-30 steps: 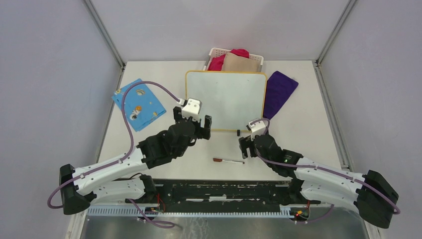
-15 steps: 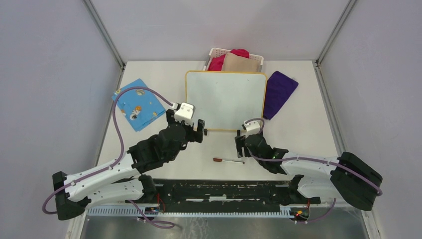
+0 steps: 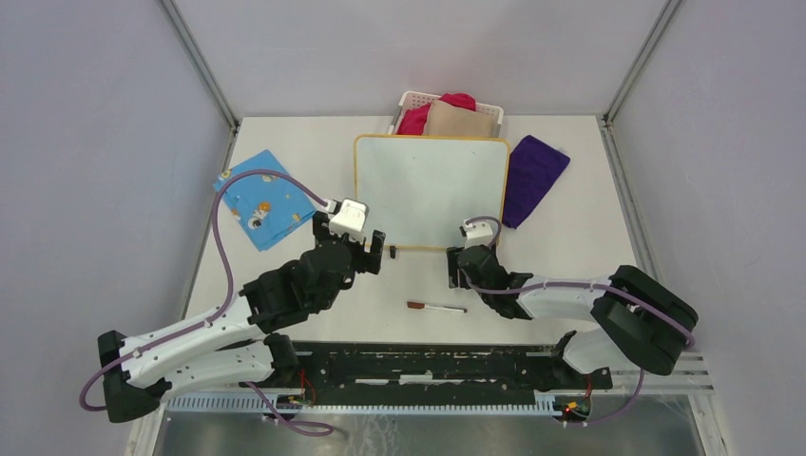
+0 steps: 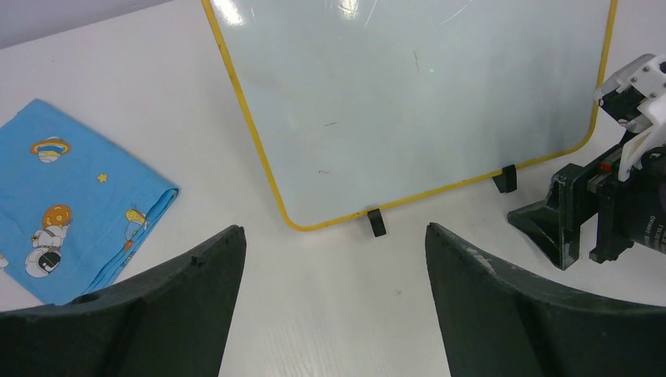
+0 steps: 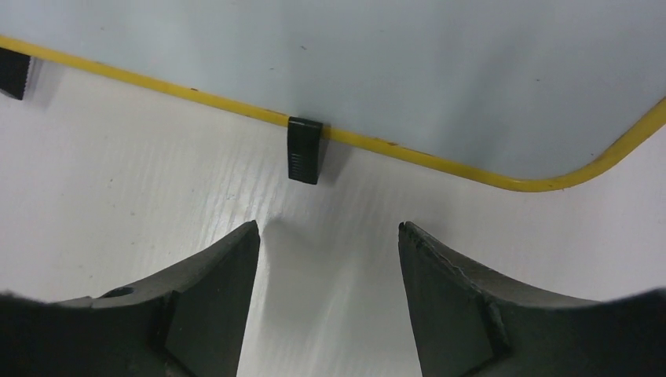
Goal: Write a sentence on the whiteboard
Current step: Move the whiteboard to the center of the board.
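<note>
The whiteboard stands upright at mid-table, yellow-rimmed, on small black feet. Its face is blank, with no sentence in view. A marker with a dark red cap lies on the table in front of the board, between the two arms. My left gripper hovers just off the board's lower left corner, open and empty. My right gripper sits before the board's lower edge, close to one foot. It is open with nothing between its fingers. The board's rim is right ahead of it.
A blue cloth with space prints lies left of the board, and a purple cloth lies to its right. A white basket holding red and tan fabric stands behind the board. The right gripper's body shows in the left wrist view.
Both grippers have shifted a little to the left, and the right one has come down toward the table. The right arm has folded in leftward, and its jaws have narrowed somewhat.
</note>
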You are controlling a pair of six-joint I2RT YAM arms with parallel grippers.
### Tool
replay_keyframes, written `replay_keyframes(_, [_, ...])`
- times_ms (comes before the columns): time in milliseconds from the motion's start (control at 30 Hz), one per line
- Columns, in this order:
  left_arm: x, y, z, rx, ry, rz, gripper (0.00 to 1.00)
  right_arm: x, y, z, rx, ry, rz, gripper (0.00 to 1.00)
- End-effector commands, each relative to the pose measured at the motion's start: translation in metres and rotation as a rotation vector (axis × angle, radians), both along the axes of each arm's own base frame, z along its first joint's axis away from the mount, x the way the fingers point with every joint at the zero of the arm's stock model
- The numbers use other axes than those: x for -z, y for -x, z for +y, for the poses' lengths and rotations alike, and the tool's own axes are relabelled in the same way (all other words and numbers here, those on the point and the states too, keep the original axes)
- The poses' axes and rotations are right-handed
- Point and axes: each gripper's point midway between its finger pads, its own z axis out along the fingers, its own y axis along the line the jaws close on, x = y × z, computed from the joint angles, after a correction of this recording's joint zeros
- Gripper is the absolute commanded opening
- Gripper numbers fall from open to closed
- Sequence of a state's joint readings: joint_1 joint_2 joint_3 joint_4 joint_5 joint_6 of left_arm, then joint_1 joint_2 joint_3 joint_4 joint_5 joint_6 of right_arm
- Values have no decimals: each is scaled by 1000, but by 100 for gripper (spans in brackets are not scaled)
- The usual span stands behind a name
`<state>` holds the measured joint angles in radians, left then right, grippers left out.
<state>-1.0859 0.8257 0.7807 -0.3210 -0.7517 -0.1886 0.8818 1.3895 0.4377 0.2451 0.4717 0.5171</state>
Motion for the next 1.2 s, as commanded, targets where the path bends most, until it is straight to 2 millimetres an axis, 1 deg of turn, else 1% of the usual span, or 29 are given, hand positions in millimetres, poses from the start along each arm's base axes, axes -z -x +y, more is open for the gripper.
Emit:
replay_keyframes(0, [-5, -1, 3, -12, 7, -15, 89, -16, -21, 13, 30, -83, -48, 70])
replay_keyframes(633, [-2, -1, 3, -11, -11, -8, 88, -9, -42, 21, -4, -26, -50, 56])
replay_keyframes(867, [0, -1, 1, -7, -16, -4, 88, -7, -46, 23, -41, 18, -59, 45])
replay_keyframes(1167, [1, -2, 0, -6, -23, -1, 87, -6, -47, 20, -119, 110, -79, 31])
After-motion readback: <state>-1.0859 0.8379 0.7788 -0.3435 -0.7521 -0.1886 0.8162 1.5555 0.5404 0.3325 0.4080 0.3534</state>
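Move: The black clip near the right end of the whiteboard's near edge lies about 4 cm ahead of the right hand, 2 cm to its left and 1 cm below. The left clip on that edge is some 12 cm farther left, level with it; the whiteboard's middle is about 12 cm beyond the right clip and 4 cm left. The marker lies roughly 7 cm back from the hand and 5 cm left. From the left hand, the right clip is about 6 cm ahead, 15 cm right and 23 cm below. Forward and slightly left, low over the table, the right hand slides about 3.5 cm to bring its fingertips around the right clip on the whiteboard's near edge. The fingers narrow all the way, faster once the reach eases off, from well open to about a third, ending one on each side of the clip, while the wrist rolls some 5 degrees with its left side dipping. ##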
